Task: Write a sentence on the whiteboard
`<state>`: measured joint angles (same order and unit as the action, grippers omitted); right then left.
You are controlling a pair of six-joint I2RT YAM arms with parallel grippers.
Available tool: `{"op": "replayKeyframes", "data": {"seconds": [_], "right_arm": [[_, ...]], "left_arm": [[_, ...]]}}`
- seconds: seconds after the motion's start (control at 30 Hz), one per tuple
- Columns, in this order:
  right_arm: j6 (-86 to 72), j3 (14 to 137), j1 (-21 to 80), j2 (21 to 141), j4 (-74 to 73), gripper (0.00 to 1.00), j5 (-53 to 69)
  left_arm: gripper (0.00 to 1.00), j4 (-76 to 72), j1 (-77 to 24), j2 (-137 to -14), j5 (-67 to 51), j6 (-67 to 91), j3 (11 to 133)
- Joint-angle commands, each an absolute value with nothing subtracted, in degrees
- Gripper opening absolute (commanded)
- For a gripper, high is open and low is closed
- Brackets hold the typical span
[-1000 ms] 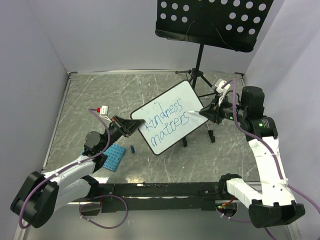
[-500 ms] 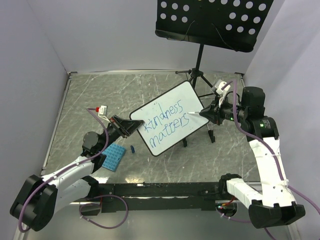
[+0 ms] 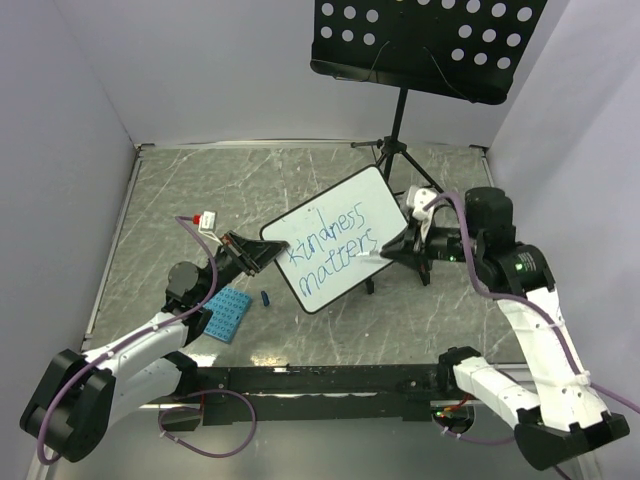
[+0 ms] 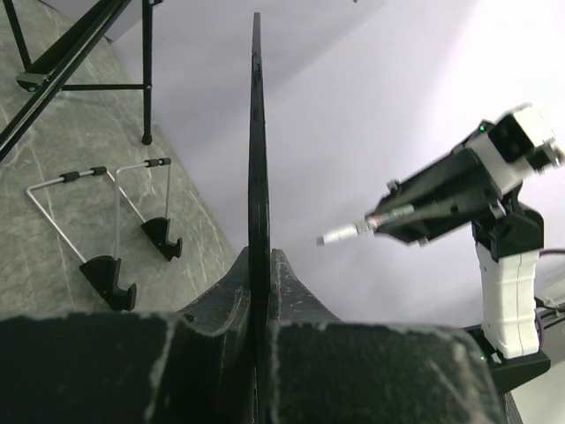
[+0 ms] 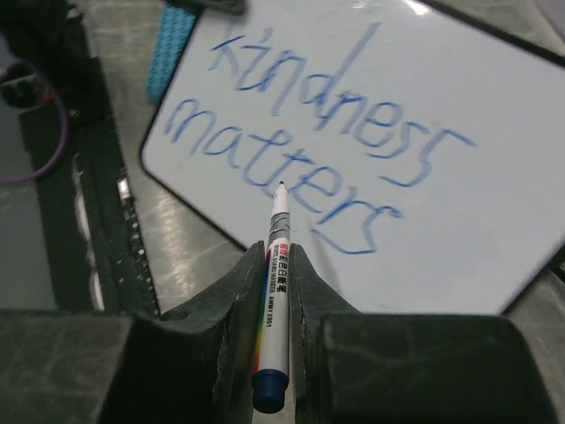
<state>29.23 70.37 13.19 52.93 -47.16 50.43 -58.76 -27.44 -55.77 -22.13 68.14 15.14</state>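
The whiteboard (image 3: 335, 215) hangs tilted above the table, its left corner pinched in my shut left gripper (image 3: 262, 250). In the left wrist view it is edge-on (image 4: 257, 132) between the jaws of that gripper (image 4: 258, 265). The sentence (image 5: 309, 141) is blue script in two lines, "kindness" over "matters". My right gripper (image 5: 278, 256) is shut on a white marker (image 5: 276, 300) with a blue end. The marker tip points at the lower line near "matters". From the left wrist view the marker (image 4: 353, 231) hovers clear of the board face.
A black perforated music-stand tray (image 3: 430, 45) on its tripod (image 3: 395, 150) stands at the back. A blue studded plate (image 3: 228, 315) and a small blue cap (image 3: 266, 297) lie by the left arm. A wire easel with black feet (image 4: 97, 221) sits under the board.
My right gripper has swung down and left with the marker, from the end of "matters" to just under its letters. The left gripper and board have stayed almost still.
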Motion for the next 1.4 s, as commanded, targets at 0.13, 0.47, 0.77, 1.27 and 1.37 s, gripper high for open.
{"op": "replayKeyframes", "data": {"seconds": [0.13,0.47,0.77,1.27,1.37], "right_arm": [[34.71,67.77,20.64,50.62,-49.75,0.00,45.12],[32.87,66.27,23.55,52.38,-44.04,0.00,36.48],[32.52,66.89,24.61,54.14,-43.15,0.00,36.04],[35.16,63.11,24.61,50.54,-50.00,0.00,36.21],[35.25,62.67,24.70,49.92,-49.84,0.00,36.12]], "left_arm": [[0.01,-67.15,-27.07,-55.99,-17.67,72.15,19.16],[0.01,-67.15,-27.07,-55.46,-17.49,73.21,19.51],[0.01,-68.38,-26.98,-55.72,-17.75,73.91,19.34],[0.01,-67.68,-27.07,-55.11,-16.35,73.74,19.16],[0.01,-67.59,-26.98,-55.28,-16.44,73.65,19.07]]}}
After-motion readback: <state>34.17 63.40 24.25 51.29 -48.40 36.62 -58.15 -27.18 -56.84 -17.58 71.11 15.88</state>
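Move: The right hand holds the marker just clear of the whiteboard; the blank spot below the end of "matters" lies about 3 cm ahead, 6 cm left and 7 cm below it. The last "s" is some 6 cm ahead, 3 left and 4 below, the middle of "matters" roughly 4 ahead, 9 left and 6 below. From the left hand, pinching the board's left corner, the blank spot is about 16 cm right, 2 back and 2 below. Swinging back some 2 cm and sinking, then coming forward again as it goes on down, the right hand tilts the marker about 10 degrees further downward and sets its tip on the blank strip under "matters". After a brief pause it draws a short stroke down and back towards the lower edge, gripper still shut on the marker. The left hand keeps its pinch on the corner and carries the board forward about 1.5 cm. ##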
